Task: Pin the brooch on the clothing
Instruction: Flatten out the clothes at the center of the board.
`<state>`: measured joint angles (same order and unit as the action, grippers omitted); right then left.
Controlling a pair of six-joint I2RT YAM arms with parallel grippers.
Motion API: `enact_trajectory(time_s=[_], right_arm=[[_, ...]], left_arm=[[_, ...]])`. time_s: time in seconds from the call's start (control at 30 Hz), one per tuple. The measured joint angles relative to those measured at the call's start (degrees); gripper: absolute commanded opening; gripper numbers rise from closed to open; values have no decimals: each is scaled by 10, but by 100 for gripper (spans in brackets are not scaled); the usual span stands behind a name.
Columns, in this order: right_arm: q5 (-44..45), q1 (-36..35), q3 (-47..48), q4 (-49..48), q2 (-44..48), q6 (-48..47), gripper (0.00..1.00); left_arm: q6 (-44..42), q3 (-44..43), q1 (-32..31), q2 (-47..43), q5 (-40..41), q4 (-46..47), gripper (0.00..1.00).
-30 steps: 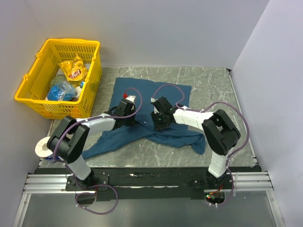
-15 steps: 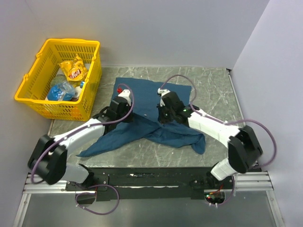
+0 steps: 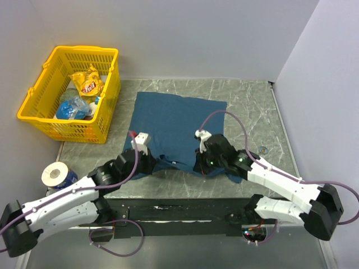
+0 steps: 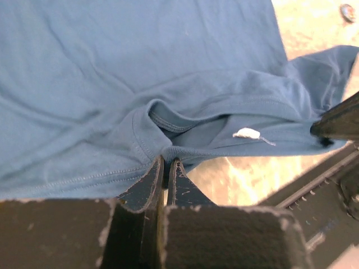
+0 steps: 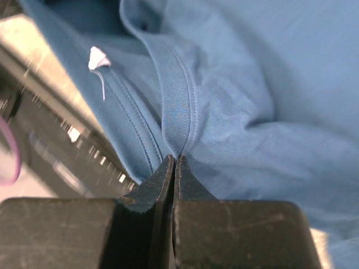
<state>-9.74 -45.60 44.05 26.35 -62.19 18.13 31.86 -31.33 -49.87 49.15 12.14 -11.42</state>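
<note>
The clothing (image 3: 179,120), a dark teal-blue T-shirt, lies spread on the table with its neck toward the near edge. My left gripper (image 3: 156,163) is shut on the neck rim (image 4: 185,151) at the left. My right gripper (image 3: 202,167) is shut on the ribbed collar (image 5: 178,106) at the right. The small white label (image 4: 247,133) sits between the two grips. The brooch (image 3: 263,149), a tiny pale disc, lies on the bare table to the right of the shirt, and shows at the top right corner of the left wrist view (image 4: 348,11).
A yellow basket (image 3: 42,120) holding snack bags stands at the far left. A white tape roll (image 3: 55,174) sits near the left front. The black rail (image 3: 185,210) runs along the near table edge just below both grippers.
Both arms have drawn back toward the near edge, pulling the bunched shirt out flat. The right gripper closed on the collar during this time.
</note>
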Motion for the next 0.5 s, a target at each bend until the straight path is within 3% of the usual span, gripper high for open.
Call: enact_trajectory(time_s=[0.17,0.27,0.3,0.37,0.4,0.47,0.5], right_arm=[[-29,-55,-43,5,30,20,0],[-43,-95,-66,10,12,25,0],[-47,-111,-72,12,5,26,3],[-52,-137,-83,19,-3,26,22],[-56,-147,-89,23,-2,26,51],[-60,-156,-96,27,6,28,69],[-57,-157,-98,32,15,20,85]], left_arm=[[42,47,-80,-75,54,-4,1],[59,56,-160,-83,111,-6,24],[67,56,-186,-82,130,-9,46],[81,56,-244,-77,183,-21,66],[103,55,-282,-71,226,-34,81],[134,47,-326,-55,290,-66,91],[155,39,-342,-42,322,-87,98]])
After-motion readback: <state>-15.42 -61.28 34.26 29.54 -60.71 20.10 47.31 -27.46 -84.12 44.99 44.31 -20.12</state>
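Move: Each gripper already holds the shirt's near hem about 11 cm above the table. The table's near edge, where the hem is going, lies roughly 14 cm straight behind the left hand and 12 cm straight behind the right. The white tag on the hem sits level with the left hand, 7 cm to its right. The flat middle of the shirt is some 13 cm ahead and 8 cm right of the left hand; a small round thing is about 5 cm ahead and 26 cm right of the right hand. Draw both pinched parts of the hem back towards the bases, to the near table edge: the left gripper about 8 cm, barely sinking, the right some 11 cm while lowering about 6 cm and turning roughly 20 degrees counter-clockwise. Near the end of the pull open both grippers, the left nearly wide and the right about halfway, to let the hem go. ##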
